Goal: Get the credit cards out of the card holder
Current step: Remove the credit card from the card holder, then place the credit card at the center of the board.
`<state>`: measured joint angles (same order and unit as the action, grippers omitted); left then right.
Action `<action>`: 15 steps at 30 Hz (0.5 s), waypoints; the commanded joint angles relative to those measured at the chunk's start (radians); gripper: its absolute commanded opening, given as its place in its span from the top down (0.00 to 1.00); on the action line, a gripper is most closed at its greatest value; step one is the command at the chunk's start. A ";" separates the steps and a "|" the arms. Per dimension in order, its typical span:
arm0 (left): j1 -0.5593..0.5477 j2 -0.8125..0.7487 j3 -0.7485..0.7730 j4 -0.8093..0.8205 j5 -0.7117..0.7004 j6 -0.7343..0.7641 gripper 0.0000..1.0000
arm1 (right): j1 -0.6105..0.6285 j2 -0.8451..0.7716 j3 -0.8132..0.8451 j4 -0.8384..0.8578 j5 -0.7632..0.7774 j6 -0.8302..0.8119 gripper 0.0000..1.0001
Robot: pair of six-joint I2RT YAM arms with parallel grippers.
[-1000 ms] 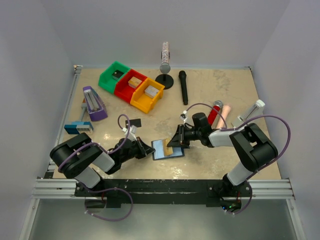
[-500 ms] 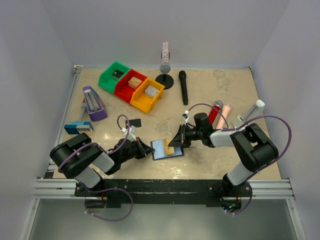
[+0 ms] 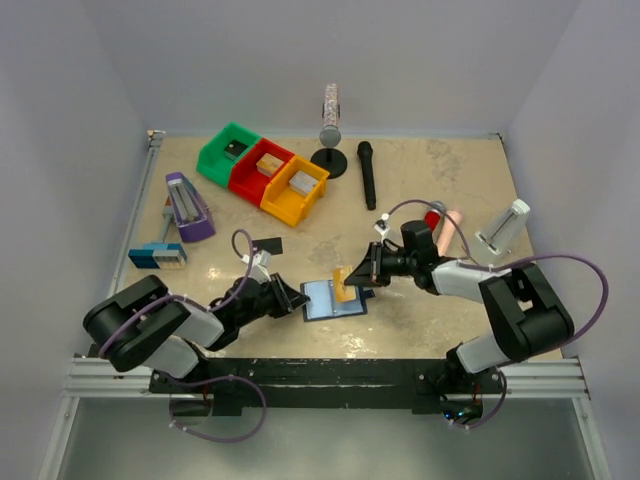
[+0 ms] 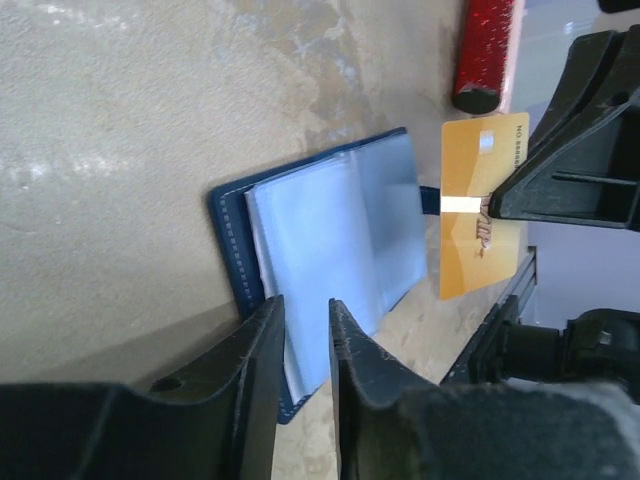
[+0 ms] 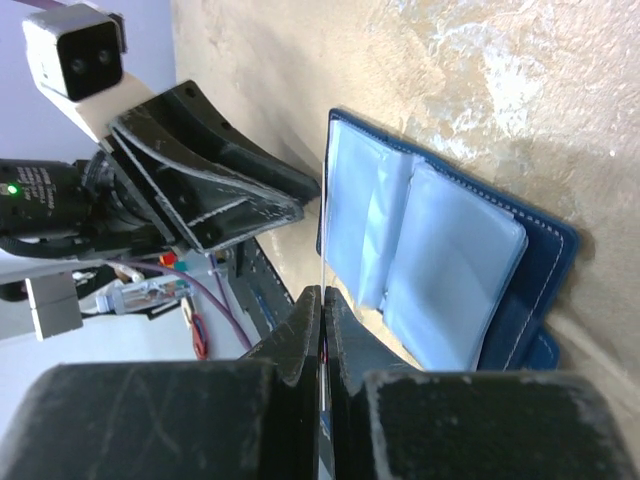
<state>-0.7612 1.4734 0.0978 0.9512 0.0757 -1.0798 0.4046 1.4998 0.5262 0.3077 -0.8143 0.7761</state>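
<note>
The card holder [image 3: 325, 299] lies open on the table, dark blue with pale blue pockets [image 4: 330, 235] facing up. My right gripper [image 3: 358, 279] is shut on a tan-gold credit card [image 3: 343, 286], held upright over the holder's right half. That card [image 4: 482, 200] shows full-face in the left wrist view and as a thin edge [image 5: 323, 240] in the right wrist view. My left gripper [image 3: 297, 300] sits at the holder's left edge, jaws a little apart [image 4: 305, 303] over the pocket. A black card [image 3: 268, 244] lies flat on the table behind the left gripper.
Green [image 3: 228, 152], red [image 3: 262, 168] and yellow [image 3: 295, 190] bins stand at the back left. A black microphone [image 3: 367, 175] and a stand [image 3: 329, 130] are behind. A purple stapler [image 3: 187, 207], a blue-grey block [image 3: 157, 256], a red cylinder [image 3: 432, 222] and a white device [image 3: 503, 228] flank the work area.
My right gripper closed on the gold card and lifted it a little over the holder. My left gripper's jaws have parted slightly at the holder's edge.
</note>
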 commanded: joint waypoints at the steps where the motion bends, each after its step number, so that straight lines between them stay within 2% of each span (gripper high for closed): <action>1: 0.002 -0.119 0.025 -0.037 0.029 0.041 0.67 | -0.010 -0.107 0.024 -0.135 -0.019 -0.089 1.00; 7: 0.023 -0.402 0.105 -0.310 0.019 0.118 0.52 | -0.004 -0.289 0.150 -0.468 0.003 -0.303 1.00; 9: 0.042 -0.496 0.099 -0.357 0.003 0.124 0.43 | 0.016 -0.338 0.204 -0.585 0.000 -0.365 1.00; 12: 0.069 -0.619 0.082 -0.393 0.024 0.152 0.30 | 0.104 -0.342 0.267 -0.674 -0.011 -0.441 1.00; 15: 0.103 -0.709 0.137 -0.536 0.133 0.231 0.28 | 0.222 -0.305 0.340 -0.780 -0.020 -0.529 1.00</action>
<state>-0.6922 0.8566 0.1726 0.5968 0.1062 -0.9657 0.5068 1.1660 0.7780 -0.2615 -0.8032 0.4175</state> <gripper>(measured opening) 0.708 0.011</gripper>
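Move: The yellow card, already clear of the card holder in the right fingers, has its middle about 8 cm to the left hand's right, 2 cm ahead and 5 cm above. The open card holder is 7 cm right of the left hand and 2 cm below, level fore and aft; the black card lies 11 cm ahead, 8 cm left, 3 cm below. From the right hand, the left gripper is 10 cm left, 3 cm back, 5 cm below; the card holder 4 cm left, 3 cm back, 7 cm below. Up quickly with both hands, away from the card holder: the left rises some 13 cm from its left edge, spreading its slightly parted, empty fingers wide and tipping them up. The right climbs 10 cm and draws back about 4 cm with the yellow card still pinched, rolling and swinging counter-clockwise. ##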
